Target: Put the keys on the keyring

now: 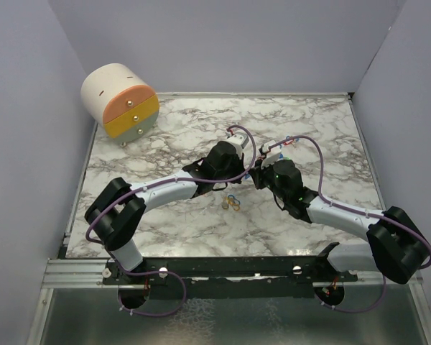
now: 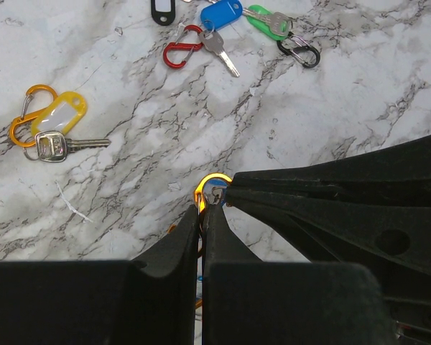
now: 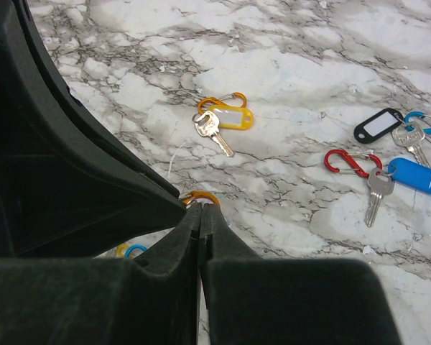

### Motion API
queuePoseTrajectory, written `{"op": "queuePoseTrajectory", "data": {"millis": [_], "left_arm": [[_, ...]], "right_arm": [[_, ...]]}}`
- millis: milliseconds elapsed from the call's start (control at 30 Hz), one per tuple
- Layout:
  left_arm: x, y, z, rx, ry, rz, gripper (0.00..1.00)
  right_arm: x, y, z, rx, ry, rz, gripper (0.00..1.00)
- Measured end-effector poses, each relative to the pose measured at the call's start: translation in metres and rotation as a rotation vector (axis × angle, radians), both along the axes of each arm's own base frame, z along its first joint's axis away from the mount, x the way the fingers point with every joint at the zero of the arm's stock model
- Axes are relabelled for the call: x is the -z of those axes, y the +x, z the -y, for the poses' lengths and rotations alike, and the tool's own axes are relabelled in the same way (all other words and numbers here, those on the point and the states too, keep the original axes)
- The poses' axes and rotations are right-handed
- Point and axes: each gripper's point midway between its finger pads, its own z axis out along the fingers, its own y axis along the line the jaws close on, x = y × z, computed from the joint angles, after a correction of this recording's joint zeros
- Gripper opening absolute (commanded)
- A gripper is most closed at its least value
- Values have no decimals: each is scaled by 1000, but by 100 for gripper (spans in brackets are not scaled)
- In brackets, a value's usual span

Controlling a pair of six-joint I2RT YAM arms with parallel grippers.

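Both grippers meet over the middle of the marble table. My left gripper (image 2: 205,208) is shut on an orange keyring (image 2: 211,182), whose loop sticks out past its tips. My right gripper (image 3: 201,208) is shut too, its tips pinching the far edge of the same orange keyring (image 3: 201,195). The keys lie loose on the table. One has a yellow tag (image 2: 59,115) on an orange clip. Another has a blue tag (image 2: 220,13) by a red clip (image 2: 181,47), and a green-tagged one (image 2: 262,18) lies beside it. In the top view the arms hide most of them.
A black tag (image 3: 377,123) and a black clip (image 2: 299,50) lie among the keys. Small yellow and blue rings (image 1: 233,203) sit near the grippers. A round cream drawer unit (image 1: 121,99) stands at the far left corner. Grey walls surround the table (image 1: 165,215).
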Motion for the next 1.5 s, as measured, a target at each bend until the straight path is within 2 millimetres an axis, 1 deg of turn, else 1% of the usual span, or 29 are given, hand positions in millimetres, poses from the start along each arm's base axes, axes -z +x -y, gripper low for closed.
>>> {"op": "queuePoseTrajectory", "data": {"millis": [467, 667, 767, 967, 1033, 1233, 1300, 1367, 1500], "left_arm": [[-6, -2, -2, 4, 2, 8, 0], [-12, -2, -3, 7, -4, 20, 0], [-15, -2, -3, 7, -10, 26, 11], [-19, -3, -3, 9, -13, 33, 42], [-19, -3, -3, 8, -14, 34, 50], [-28, -5, -3, 7, -30, 47, 64], [-31, -6, -3, 5, -36, 51, 65], [-33, -6, -2, 2, -41, 53, 68], [-29, -2, -9, -28, -24, 58, 71]], "right_arm": [[-1, 3, 4, 29, -6, 7, 1], [-7, 3, 5, 33, 4, 22, 1], [-11, 3, 6, 35, 10, 30, 1], [-14, 2, 9, 46, 13, 38, 1], [-14, 2, 10, 49, 10, 37, 1], [-16, 1, 9, 49, 14, 43, 1], [-18, 0, 10, 49, 18, 47, 1], [-20, 0, 10, 48, 20, 50, 1], [-19, 1, 13, 64, 12, 49, 1]]}}
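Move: Both hands are at the orange carabiner with the blue tag, its middle about 1 cm right of the left hand point and 1 cm left of the right one, level with both. Some 11 cm below the left hand, the blue and orange carabiner pair lies about 4 cm back and 4 cm left, and the yellow-tagged key about 11 cm ahead and 3 cm left. From the right hand, the red carabiner with its key lies about 9 cm ahead, 6 cm right and 10 cm down. Keep the right gripper shut on the orange carabiner and raise both hands together by 1 to 2 cm. Then open the left fingers wide to release their end, carrying the left hand on up to about 3 cm in all, while the right hand eases about 1 cm to the right, holding the carabiner clear of the table. ##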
